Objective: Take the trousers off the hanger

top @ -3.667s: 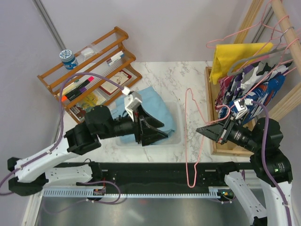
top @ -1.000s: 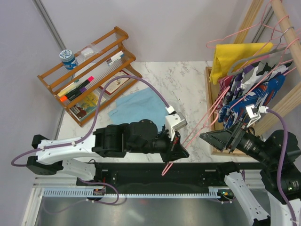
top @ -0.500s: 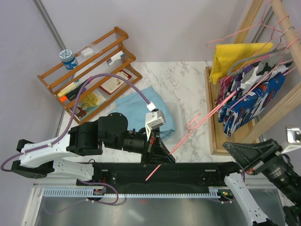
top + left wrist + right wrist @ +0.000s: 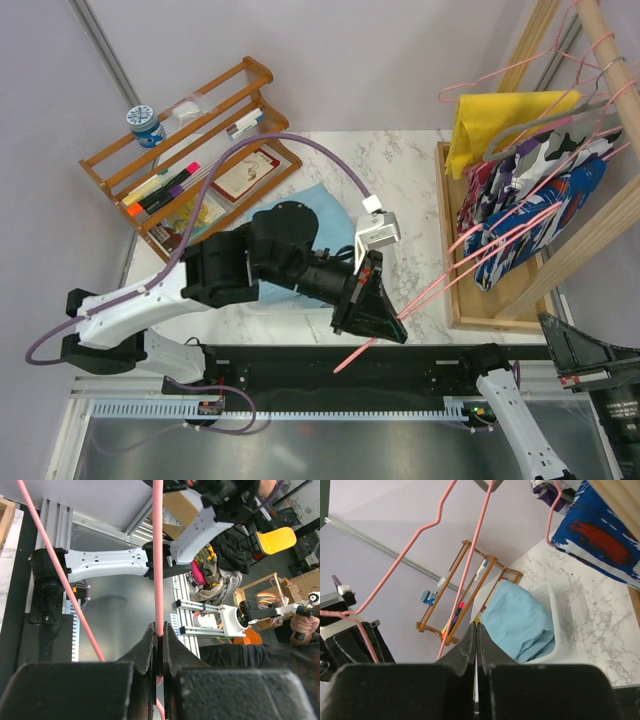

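The light blue trousers (image 4: pixel 316 198) lie in the clear tray (image 4: pixel 568 611), partly hidden by my left arm, and show folded in the right wrist view (image 4: pixel 520 620). The bare pink hanger (image 4: pixel 440 290) slants from the table's front edge up toward the clothes rail. My left gripper (image 4: pixel 398 335) is shut on its wire (image 4: pixel 158 555), which runs straight up from between the fingers. My right gripper (image 4: pixel 552 328) is at the bottom right corner, shut and empty. The hanger wire (image 4: pixel 470 575) passes in front of it, apart from the jaws.
A wooden shelf rack (image 4: pixel 190 140) with pens and cards stands at the back left, with a blue-labelled jar (image 4: pixel 146 125) on it. On the right, a wooden rail frame (image 4: pixel 450 260) carries a yellow cloth (image 4: pixel 500 120), patterned clothes (image 4: pixel 530 210) and more pink hangers.
My left gripper has carried the hanger to the right, its far end now near the rail frame. My right arm has drawn back to the bottom right corner, away from the hanger.
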Tool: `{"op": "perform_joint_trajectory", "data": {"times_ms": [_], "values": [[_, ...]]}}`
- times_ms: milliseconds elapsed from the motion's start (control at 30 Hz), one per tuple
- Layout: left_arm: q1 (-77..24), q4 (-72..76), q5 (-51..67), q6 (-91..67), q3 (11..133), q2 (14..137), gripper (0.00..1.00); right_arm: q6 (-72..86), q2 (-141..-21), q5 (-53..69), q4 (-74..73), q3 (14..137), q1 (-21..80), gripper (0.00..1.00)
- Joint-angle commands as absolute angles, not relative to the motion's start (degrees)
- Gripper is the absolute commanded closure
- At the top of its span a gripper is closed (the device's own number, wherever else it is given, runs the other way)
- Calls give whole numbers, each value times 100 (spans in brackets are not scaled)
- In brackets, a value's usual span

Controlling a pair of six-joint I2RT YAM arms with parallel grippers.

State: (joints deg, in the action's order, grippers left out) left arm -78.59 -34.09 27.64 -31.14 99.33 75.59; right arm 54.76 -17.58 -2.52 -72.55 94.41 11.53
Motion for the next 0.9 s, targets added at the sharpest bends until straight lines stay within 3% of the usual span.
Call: {"op": "perform_joint_trajectory", "data": {"times_ms": [0,267,633,867], "values": [[-7515,-3401,3392,-3287,10510,8111,98,5432,-1714,-932,-7777,9755,1178,100],[-6874,-3445,4130,-3208,11591,9350,98,5317,-1582,-721,-7884,9493,1178,100],[-6539,-3437,4939,-3532,14536,11530,98,5423,-1450,-246,-7585,9088,1178,100],[-6495,-2101,4825,-3550,14334,11795,98,5572,-1275,-79,-7506,8825,1178,100]]}}
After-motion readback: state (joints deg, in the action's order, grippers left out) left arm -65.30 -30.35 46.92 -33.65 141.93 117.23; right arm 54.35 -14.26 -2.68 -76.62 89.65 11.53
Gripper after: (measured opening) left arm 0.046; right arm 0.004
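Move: Some 28 cm to the right, 25 cm ahead and roughly 10 cm above the left hand, which already holds the empty pink hanger, is the near part of the rack's wooden rail. The blue patterned clothes hang about 26 cm right of this hand, 21 cm ahead and 8 cm lower. The yellow cloth is farther out, about 38 cm ahead and 22 cm to the right, about level. From the right hand, the rail is about 20 cm ahead, 5 cm right and 10 cm up. Carrying the empty hanger towards the clothes rack, the left hand swings about 15 cm to the right and 11 cm forward at nearly constant height, dipping a couple of centimetres on the way and recovering. Its fingers keep their pinch on the wire, the wrist barely turning. Beside it the right hand, shut and empty, sinks about 4 cm with a small swing right and back that it undoes. ##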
